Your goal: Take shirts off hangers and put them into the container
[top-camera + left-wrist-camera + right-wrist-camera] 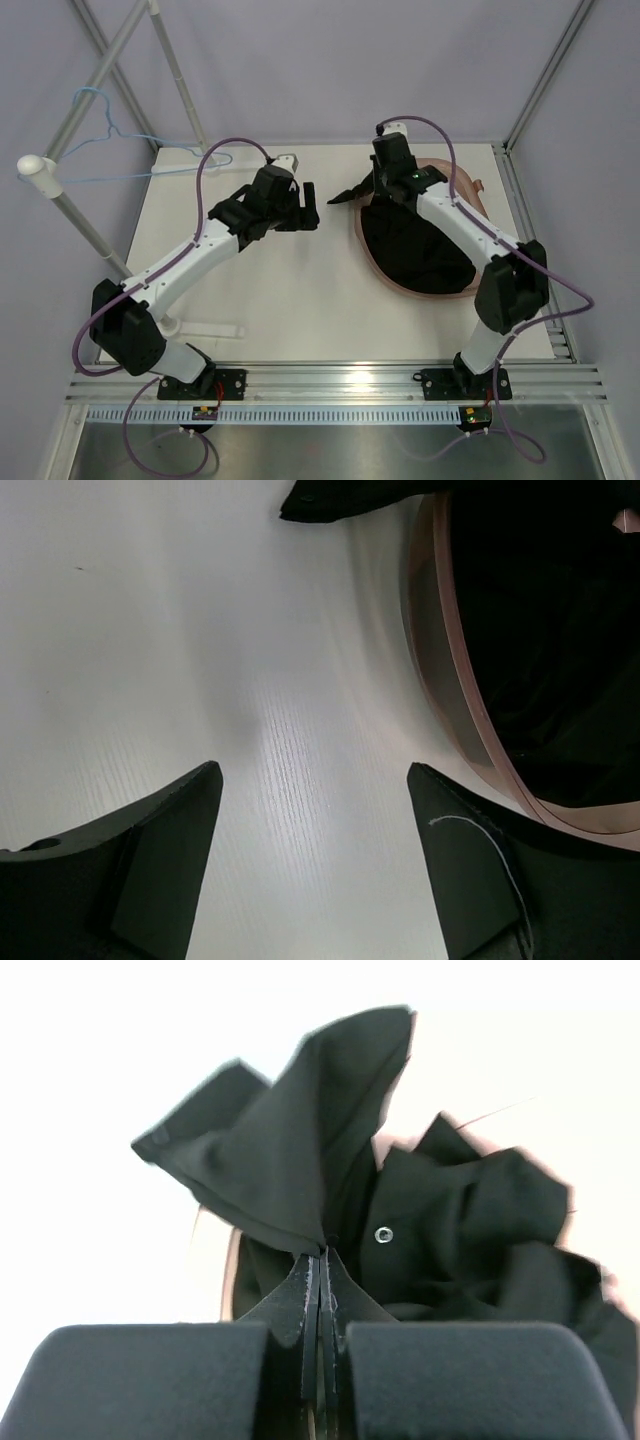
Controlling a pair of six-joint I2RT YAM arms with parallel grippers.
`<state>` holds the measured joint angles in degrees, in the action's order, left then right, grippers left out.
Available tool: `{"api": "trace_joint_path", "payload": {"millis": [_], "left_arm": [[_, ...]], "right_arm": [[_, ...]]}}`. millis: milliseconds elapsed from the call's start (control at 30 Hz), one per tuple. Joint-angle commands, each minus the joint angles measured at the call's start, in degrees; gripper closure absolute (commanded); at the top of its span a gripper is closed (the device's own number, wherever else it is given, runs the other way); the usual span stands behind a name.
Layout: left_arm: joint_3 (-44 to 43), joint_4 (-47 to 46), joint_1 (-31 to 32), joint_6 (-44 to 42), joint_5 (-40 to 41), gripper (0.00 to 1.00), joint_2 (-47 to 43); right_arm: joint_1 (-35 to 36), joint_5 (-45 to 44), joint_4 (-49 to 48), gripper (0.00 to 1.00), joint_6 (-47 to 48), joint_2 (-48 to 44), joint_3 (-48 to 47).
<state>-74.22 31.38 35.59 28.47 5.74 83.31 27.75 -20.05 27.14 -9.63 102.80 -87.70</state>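
Observation:
The black shirt [415, 250] lies bunched in the pink container [468, 183] on the right of the table. One fold [345, 195] sticks out over the container's left rim. My right gripper [375, 188] is over that rim. In the right wrist view it [322, 1252] is shut, with a raised fold of the shirt [300, 1140] pinched at its tips. My left gripper [305, 205] hovers left of the container, open over bare table [313, 768], with the container's rim [440, 700] and the shirt [540, 630] to its right. The light-blue hanger [110, 135] hangs bare on the rack.
Grey rack poles [75, 215] with a white end cap [35, 167] stand at the table's left rear corner. Frame posts [545, 75] rise at the right rear. A metal rail [340, 380] runs along the near edge by the arm bases.

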Motion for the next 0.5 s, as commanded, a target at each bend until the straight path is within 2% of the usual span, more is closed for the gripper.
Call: {"api": "trace_joint_path", "payload": {"millis": [0,100,233,467], "left_arm": [[1.79,-3.77,-0.17,1.84,-0.46,0.21,-1.13],[4.07,-5.97,-0.09,3.43,-1.25,0.22,-2.0],[6.18,-6.85,-0.09,4.31,-1.08,0.23,-3.93],[6.89,-6.33,0.61,3.35,-1.96,0.22,-6.66]], "right_arm": [[-0.24,-1.39,1.51,1.0,1.1,-10.07,-4.14],[-0.24,-2.44,4.23,1.0,3.46,-12.8,-9.32],[-0.41,-8.75,9.85,1.0,6.9,-12.8,-19.06],[-1.56,-16.41,13.56,1.0,7.7,-15.79,-20.32]]}}
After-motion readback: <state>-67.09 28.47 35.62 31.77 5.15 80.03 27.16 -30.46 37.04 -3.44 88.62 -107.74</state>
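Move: The right hand already grips the shirt near the container's far left edge. The container's middle lies some 12 cm to its right, 8 cm back and 12 cm below. The heaped part of the shirt, inside it, is about 10 cm right, 9 cm back and 13 cm below. The loose flap pokes out roughly 7 cm to the left, level ahead and 5 cm lower. From the idle left hand, the container is about 25 cm right, 3 cm ahead and 16 cm down. Still pinching the black shirt between shut fingers, the right hand hauls it quickly up by about 23 cm, then slants right by some 6 cm and a little back, in over the container, its fingers tipping up about 25 degrees towards level. The open, empty left hand sinks about 3 cm and begins to come up again. ##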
